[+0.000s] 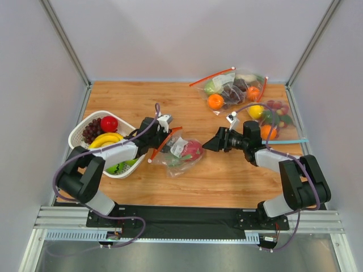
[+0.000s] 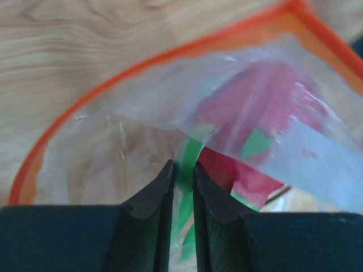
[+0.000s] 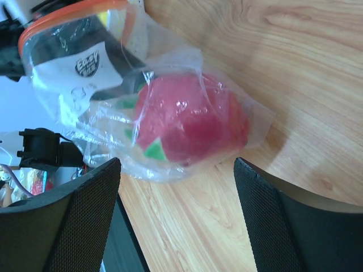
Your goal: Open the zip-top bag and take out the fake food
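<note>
The zip-top bag (image 1: 180, 152) lies mid-table, clear and crinkly, its red-orange strip (image 1: 165, 143) bowed open toward the left. Inside it sits fake food: a pink fruit with green tips (image 1: 192, 149). My left gripper (image 1: 164, 134) reaches inside the bag, closing on a green tip, and the pink fruit (image 2: 255, 107) shows blurred beyond. My right gripper (image 1: 211, 143) stands open just right of the bag. In its wrist view the fingers (image 3: 91, 204) flank bare wood, with the pink fruit (image 3: 187, 122) and the white label (image 3: 85, 68) just ahead.
A white basket (image 1: 77, 137) at the left holds dark grapes (image 1: 92, 131), a red fruit (image 1: 109, 123), a banana (image 1: 106, 139) and something green. Two other filled bags (image 1: 232, 88) (image 1: 273, 119) lie at the back right. Grey walls enclose the table.
</note>
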Robot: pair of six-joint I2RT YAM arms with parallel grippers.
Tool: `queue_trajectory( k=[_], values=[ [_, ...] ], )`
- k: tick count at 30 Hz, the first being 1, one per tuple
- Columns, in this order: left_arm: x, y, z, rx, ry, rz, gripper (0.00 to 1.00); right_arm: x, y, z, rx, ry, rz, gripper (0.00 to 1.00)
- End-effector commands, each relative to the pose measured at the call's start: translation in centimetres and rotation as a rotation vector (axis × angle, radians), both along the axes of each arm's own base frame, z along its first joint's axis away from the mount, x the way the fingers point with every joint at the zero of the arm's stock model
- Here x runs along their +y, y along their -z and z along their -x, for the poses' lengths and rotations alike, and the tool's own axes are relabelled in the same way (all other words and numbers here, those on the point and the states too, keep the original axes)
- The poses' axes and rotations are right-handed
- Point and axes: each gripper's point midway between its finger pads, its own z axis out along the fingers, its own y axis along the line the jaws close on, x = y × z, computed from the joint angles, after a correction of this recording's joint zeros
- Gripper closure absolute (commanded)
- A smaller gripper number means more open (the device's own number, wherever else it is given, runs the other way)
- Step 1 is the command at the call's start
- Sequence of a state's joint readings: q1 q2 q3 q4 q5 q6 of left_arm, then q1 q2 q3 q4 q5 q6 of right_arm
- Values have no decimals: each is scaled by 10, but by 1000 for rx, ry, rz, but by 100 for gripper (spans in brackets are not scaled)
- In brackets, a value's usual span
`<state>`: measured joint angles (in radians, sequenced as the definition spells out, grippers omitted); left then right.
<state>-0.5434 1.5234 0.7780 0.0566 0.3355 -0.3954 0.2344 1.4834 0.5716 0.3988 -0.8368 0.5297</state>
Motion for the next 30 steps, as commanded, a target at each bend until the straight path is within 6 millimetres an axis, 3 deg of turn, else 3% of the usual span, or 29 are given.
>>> queue_trajectory(
  k=[1,7,13,19,22,23,25,26,30],
  values=[
    [2,0,-27,28,-29,19,100,3,-17,-8,-89,23,-8,18],
    [7,16,-35,71,-41,-19,100,16,0,3,-24,25,14,18],
    [11,23,-30,96,-64,-23,100,48,22,19,53,-4,35,18],
    [9,22,-26,96,-53,-1,100,64,40,14,91,37,29,20],
    [8,21,-23,97,-43,15,100,66,36,8,82,69,-23,47],
    [7,19,-22,92,-40,19,100,67,33,8,76,72,-31,65],
    [8,18,-21,90,-36,23,100,65,30,7,53,81,-28,85],
    [7,14,-20,82,-31,30,100,63,31,7,55,90,-14,100],
    [6,0,-20,70,-22,62,100,52,29,6,15,128,45,100]
  ],
)
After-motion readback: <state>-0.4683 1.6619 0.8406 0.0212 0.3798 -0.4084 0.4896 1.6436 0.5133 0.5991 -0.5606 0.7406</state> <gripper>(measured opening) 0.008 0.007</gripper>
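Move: The loose film at the bag's closed end lies about 5 cm to the right hand's left, 3 cm back and 6 cm below. The red fake food in the bag is some 7 cm to that hand's left, level fore and aft and 5 cm lower; the green food is about 12 cm left, 4 cm back and 7 cm lower. For the left hand, the orange zip edge is about 1 cm ahead, straight in line sideways and 3 cm below, with the red food some 12 cm to its right, level fore and aft and 3 cm lower. Leftward and down, about 5 cm each way with a small draw back, the right hand brings its wide-open fingers onto the bag's closed end, tipping slightly downward, and shuts them to pinch the clear film beside the red food. The left hand first dips some 3 cm down and forward at the bag's mouth, its slightly parted fingers shutting fully, then stays nearly still. ##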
